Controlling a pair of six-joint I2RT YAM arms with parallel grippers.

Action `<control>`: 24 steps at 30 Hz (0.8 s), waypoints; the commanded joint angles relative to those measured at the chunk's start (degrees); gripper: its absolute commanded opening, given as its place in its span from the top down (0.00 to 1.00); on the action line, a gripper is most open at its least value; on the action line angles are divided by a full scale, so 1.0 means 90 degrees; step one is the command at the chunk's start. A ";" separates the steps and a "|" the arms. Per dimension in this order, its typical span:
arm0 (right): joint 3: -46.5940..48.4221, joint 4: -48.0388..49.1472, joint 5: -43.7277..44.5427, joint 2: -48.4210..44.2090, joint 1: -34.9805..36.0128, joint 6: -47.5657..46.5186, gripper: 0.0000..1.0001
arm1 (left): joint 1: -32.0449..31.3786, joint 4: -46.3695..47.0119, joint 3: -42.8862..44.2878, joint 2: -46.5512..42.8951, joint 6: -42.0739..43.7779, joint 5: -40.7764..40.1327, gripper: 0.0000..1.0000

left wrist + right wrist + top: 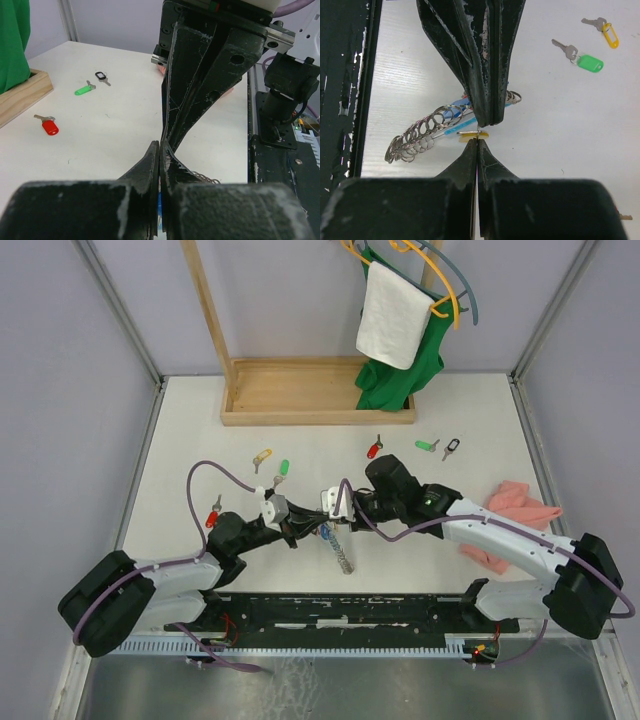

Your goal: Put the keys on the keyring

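My two grippers meet tip to tip at the table's centre. The left gripper point(306, 526) point(161, 148) is shut, with a light-blue strip of the keyring point(460, 127) showing between its fingers. The keyring's grey coil point(342, 553) point(415, 140) point(202, 176) trails onto the table. The right gripper point(331, 517) point(477, 141) is shut on a thin metal piece of a yellow-tagged key point(472, 134), held against the left fingertips point(487, 117). Loose keys lie around: yellow point(262, 456), green point(283, 468), red point(373, 449), green point(426, 445), black point(452, 448) and red point(213, 515).
A pink cloth point(520, 512) lies by the right arm. At the back stands a wooden rack base point(320, 390) with a green garment point(395, 380) and a white towel point(393, 315) on hangers. Grey walls close in both sides.
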 commanded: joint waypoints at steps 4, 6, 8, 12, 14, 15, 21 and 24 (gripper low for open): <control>0.0143 0.0263 -0.0080 -0.0273 -0.0040 -0.0227 0.99 | -0.0029 0.0467 0.0007 -0.0181 -0.0113 -0.0082 0.97; 0.0300 0.0045 -0.0116 -0.0211 -0.0042 -0.0348 0.99 | -0.0027 0.0414 0.0019 -0.0210 -0.0094 -0.0079 0.97; 0.0445 -0.0163 -0.0180 -0.0091 -0.0043 -0.0420 0.99 | -0.0029 0.0391 0.0077 -0.0224 -0.0095 0.0002 0.97; 0.0510 -0.0074 -0.0192 0.0036 -0.0033 -0.0411 0.99 | -0.0031 0.0257 0.0229 -0.0138 -0.0141 0.0168 0.97; 0.0505 -0.0031 -0.0058 -0.0017 -0.0031 -0.0440 0.99 | -0.0030 0.0198 0.0179 -0.0183 -0.0144 0.0080 0.94; 0.0538 -0.0098 0.0025 -0.0056 -0.0031 -0.0507 0.99 | -0.0028 0.0118 0.0148 -0.0256 -0.0123 0.0003 0.91; 0.1009 -0.0882 0.0342 -0.0176 -0.0013 -0.1052 0.99 | -0.0028 -0.0854 0.0137 -0.0838 0.0139 -0.0247 0.73; 0.1230 -0.1199 0.0380 -0.0084 0.0058 -0.1288 0.99 | -0.0025 -0.1114 0.0158 -0.0881 0.0242 -0.0255 0.68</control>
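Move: Both grippers' tips meet over the middle of the table, at the keyring. Its middle hangs about 5 cm below the left hand, 3 cm back and 2 cm to the right; from the right hand it is also about 5 cm down and 3 cm back, 1 cm to the right. From the left hand, the green-tagged key lies roughly 16 cm ahead, 10 cm left, and the red-tagged key some 24 cm ahead, 12 cm right, both about 13 cm below. Holding nearly still at first, the left hand opens its fingers to about a third and lets go of the keyring, then eases up and to its left by about 1 cm, away from the right fingertips. The right hand stays shut and rises some 2.5 cm with a little forward drift, its wrist rolling slightly, up off the meeting point. ##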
